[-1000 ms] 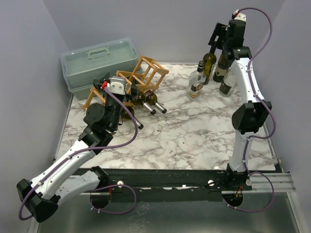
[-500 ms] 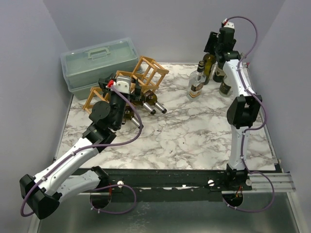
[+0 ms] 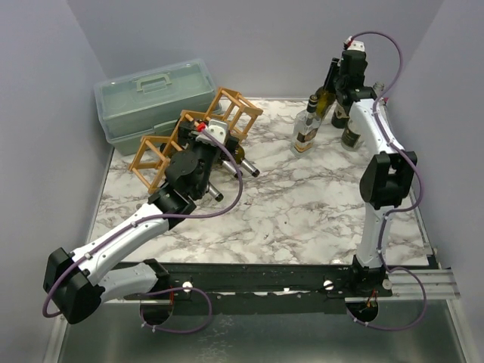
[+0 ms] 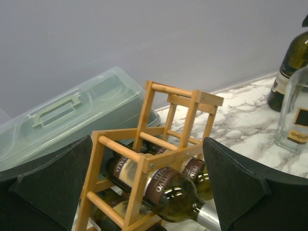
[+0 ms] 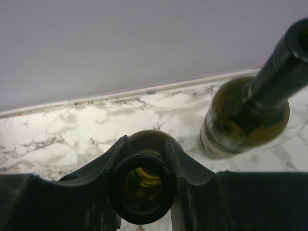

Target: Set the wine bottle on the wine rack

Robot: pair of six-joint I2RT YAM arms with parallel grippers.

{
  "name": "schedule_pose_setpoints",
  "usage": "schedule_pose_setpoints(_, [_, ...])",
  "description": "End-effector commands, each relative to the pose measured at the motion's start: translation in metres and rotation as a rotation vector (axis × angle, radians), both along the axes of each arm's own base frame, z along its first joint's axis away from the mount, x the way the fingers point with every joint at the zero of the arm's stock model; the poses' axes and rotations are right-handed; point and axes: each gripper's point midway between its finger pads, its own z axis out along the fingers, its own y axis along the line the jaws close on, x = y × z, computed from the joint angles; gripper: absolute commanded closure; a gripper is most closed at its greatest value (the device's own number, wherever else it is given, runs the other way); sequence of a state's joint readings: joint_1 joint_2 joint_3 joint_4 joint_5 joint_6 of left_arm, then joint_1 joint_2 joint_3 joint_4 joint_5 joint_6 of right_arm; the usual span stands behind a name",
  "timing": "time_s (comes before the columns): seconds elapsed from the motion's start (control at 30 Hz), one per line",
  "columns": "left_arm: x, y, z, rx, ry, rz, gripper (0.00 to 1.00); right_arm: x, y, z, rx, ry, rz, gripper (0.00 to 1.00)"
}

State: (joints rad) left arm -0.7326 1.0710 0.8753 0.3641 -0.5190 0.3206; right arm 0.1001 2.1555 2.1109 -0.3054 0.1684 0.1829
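Observation:
A green wine bottle (image 3: pixel 326 100) stands upright at the back right of the table. My right gripper (image 3: pixel 339 82) is shut on its neck; the right wrist view looks down into the open mouth of the wine bottle (image 5: pixel 142 190), with my right gripper (image 5: pixel 143 185) clamped on both sides. The wooden wine rack (image 3: pixel 235 110) lies at the back left, with bottles (image 4: pixel 169 190) resting in its cells. My left gripper (image 3: pixel 215 136) hovers in front of the wine rack (image 4: pixel 144 144), open and holding nothing. Its wide-apart fingers (image 4: pixel 53 183) frame the rack.
A pale green toolbox (image 3: pixel 151 97) sits behind the rack against the back wall. Two clear bottles (image 3: pixel 352 133) stand close around the gripped one. Another green bottle (image 5: pixel 246 120) stands just to its right. Bottle necks (image 3: pixel 246 167) stick out of the rack.
My right gripper has come down over the bottle's neck and shut on it. The left arm has swung right along the rack's front, still open.

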Motion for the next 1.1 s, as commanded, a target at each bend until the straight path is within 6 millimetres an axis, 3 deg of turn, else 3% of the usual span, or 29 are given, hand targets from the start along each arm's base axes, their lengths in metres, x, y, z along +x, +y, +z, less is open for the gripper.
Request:
schedule_pose_setpoints(0.0, [-0.016, -0.029, 0.002, 0.016, -0.026, -0.075, 0.02, -0.048, 0.000, 0.001, -0.043, 0.087, -0.008, 0.99])
schedule_pose_setpoints(0.1, [-0.032, -0.048, 0.007, 0.031, -0.048, -0.157, 0.02, -0.084, -0.003, 0.012, -0.049, 0.069, -0.031, 1.00])
schedule_pose_setpoints(0.13, [-0.034, -0.051, 0.008, 0.016, -0.045, -0.170, 0.01, -0.098, -0.005, 0.007, -0.046, 0.084, -0.042, 0.99])
schedule_pose_setpoints(0.37, [-0.034, -0.055, 0.003, -0.031, -0.011, -0.184, 0.01, -0.196, -0.028, 0.020, -0.054, 0.093, -0.098, 0.99])
schedule_pose_setpoints(0.5, [-0.034, -0.060, 0.000, -0.055, 0.011, -0.201, 0.02, -0.245, -0.025, 0.024, -0.011, 0.090, -0.064, 0.99])
schedule_pose_setpoints(0.57, [-0.035, -0.066, -0.002, -0.075, 0.032, -0.222, 0.02, -0.264, -0.014, 0.024, 0.036, 0.081, -0.005, 0.99])
schedule_pose_setpoints(0.7, [-0.043, -0.091, -0.008, -0.088, 0.092, -0.348, 0.02, -0.297, 0.027, 0.020, 0.202, 0.088, 0.186, 0.99])
schedule_pose_setpoints(0.9, [-0.062, -0.135, -0.020, -0.102, 0.196, -0.565, 0.02, -0.329, 0.074, 0.012, 0.429, 0.136, 0.386, 0.99])
schedule_pose_setpoints(1.07, [-0.082, -0.173, -0.040, -0.145, 0.328, -0.702, 0.02, -0.345, 0.087, 0.006, 0.511, 0.175, 0.435, 0.99])
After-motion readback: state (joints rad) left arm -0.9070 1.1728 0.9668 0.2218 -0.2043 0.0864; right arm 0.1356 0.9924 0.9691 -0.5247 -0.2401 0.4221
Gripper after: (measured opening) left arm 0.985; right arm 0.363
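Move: The right hand already grips the neck of the wine bottle, with the wine rack about 48 cm to its left, 16 cm back and 14 cm lower. The label bottle stands some 10 cm left and 11 cm back, the tall clear bottle 10 cm right and 8 cm back, the other wine bottle 9 cm right and 3 cm ahead. From the open left hand, the gripped wine bottle's middle is roughly 28 cm ahead, 38 cm right and 20 cm down. Keeping its grip on the neck, the right hand sweeps the wine bottle quickly back some 33 cm between the two clear bottles, then eases left and slightly down as the wrist rolls its left side up, tips down and turns counter-clockwise. The left hand, fingers still wide open, moves right and a little back, pauses, then swings on right towards the bottle, about 13 cm in all, turning some 30 degrees clockwise without reaching it. ##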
